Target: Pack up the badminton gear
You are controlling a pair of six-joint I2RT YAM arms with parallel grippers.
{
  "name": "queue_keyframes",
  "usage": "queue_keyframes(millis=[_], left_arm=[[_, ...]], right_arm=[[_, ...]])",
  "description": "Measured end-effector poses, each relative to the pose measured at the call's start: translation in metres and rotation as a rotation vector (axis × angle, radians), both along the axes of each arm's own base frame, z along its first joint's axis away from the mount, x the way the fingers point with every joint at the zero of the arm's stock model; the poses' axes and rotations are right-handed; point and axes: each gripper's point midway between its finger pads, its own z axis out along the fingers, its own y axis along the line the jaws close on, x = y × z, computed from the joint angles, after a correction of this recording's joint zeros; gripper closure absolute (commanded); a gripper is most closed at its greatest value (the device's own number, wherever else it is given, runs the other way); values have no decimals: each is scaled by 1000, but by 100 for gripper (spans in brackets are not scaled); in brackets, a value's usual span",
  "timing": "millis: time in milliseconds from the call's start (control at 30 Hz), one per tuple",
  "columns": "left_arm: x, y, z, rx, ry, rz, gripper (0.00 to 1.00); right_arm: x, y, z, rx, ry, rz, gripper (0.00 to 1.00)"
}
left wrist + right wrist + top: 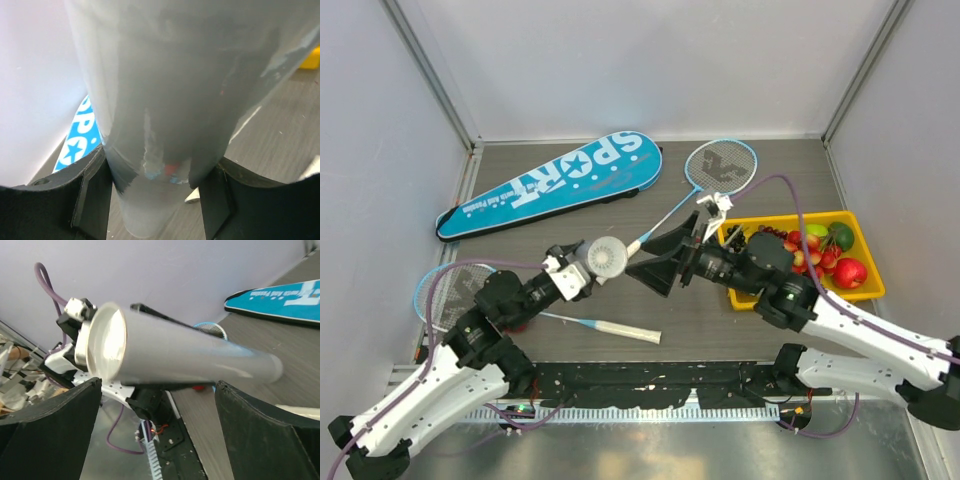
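Note:
My left gripper (582, 268) is shut on the long white tube (606, 259), held tilted above the table with its open mouth up; the black fingers (92, 195) press both sides of the tube (165, 100). My right gripper (655, 265) stands open just right of the mouth, with nothing between its wide fingers (270, 435); the tube (190, 357) passes above and beyond them. The blue SPORT bag (555, 180) lies at the back left. One racket (720, 165) lies at the back centre. The other racket (445, 290) lies at the left, its handle (620, 328) near the front.
A yellow tray (865, 288) of fruit sits at the right, under the right arm. A small red thing (199, 388) shows on the table below the tube. White walls close the back and both sides. The black base rail (650, 380) runs along the front edge.

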Motion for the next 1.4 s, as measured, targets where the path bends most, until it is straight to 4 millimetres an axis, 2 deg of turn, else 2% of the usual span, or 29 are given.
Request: queue_keyframes(millis=[200,267,333,400,700,767,833,900,1033,1100,1300,1400], left_arm=[[14,25,41,-5,-6,158,100],[22,31,52,15,5,217,100],[33,35,56,52,26,273,100],[44,36,50,105,55,314,100],[98,45,-29,488,304,445,100],[103,44,-36,534,370,446,100],[106,32,-31,517,427,426,100],[109,16,-17,457,459,404,100],[116,-27,14,293,566,351,100],[119,-49,17,259,636,319,100],[115,-118,-11,341,814,253,100],[112,-154,-30,346,906,226,93]], right_arm=[[-7,-44,18,-27,-98,-95,4],[-8,-56,17,-38,-117,-128,5],[-7,-66,9,-63,-118,-159,4],[-4,-75,-2,-96,-110,-195,4],[1,-111,-33,-209,-92,-317,4],[1,-119,-42,-230,-84,-337,4],[0,-129,-47,-240,-78,-363,4],[-1,-137,-51,-243,-72,-383,4],[-3,-148,-60,-265,-57,-405,5],[-4,-153,-61,-266,-56,-414,5],[-6,-164,-67,-283,-49,-439,4],[-7,-169,-72,-301,-40,-448,5]])
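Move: My left hand holds the shuttle tube. The clear table right of the far racket lies about 10 cm ahead, 20 to its right and 25 below. The far racket's grip is some 11 cm ahead and 4 right, the near racket's grip 7 back and 4 right, both on the table. From my open right hand, the tube's near end is about 7 cm left, 1 back and 2 below. The yellow crate is 40 cm right, 15 ahead and 32 below. I keep my left grip on the tube, lift it briefly forward and left, dip, then sweep it right over the far racket's grip towards the clear table, ending about 11 cm farther forward and 15 right as the fingers tip steeply down. My right hand, already open, backs off some 17 cm right and 7 down towards the crate, turning about 25 degrees clockwise. ##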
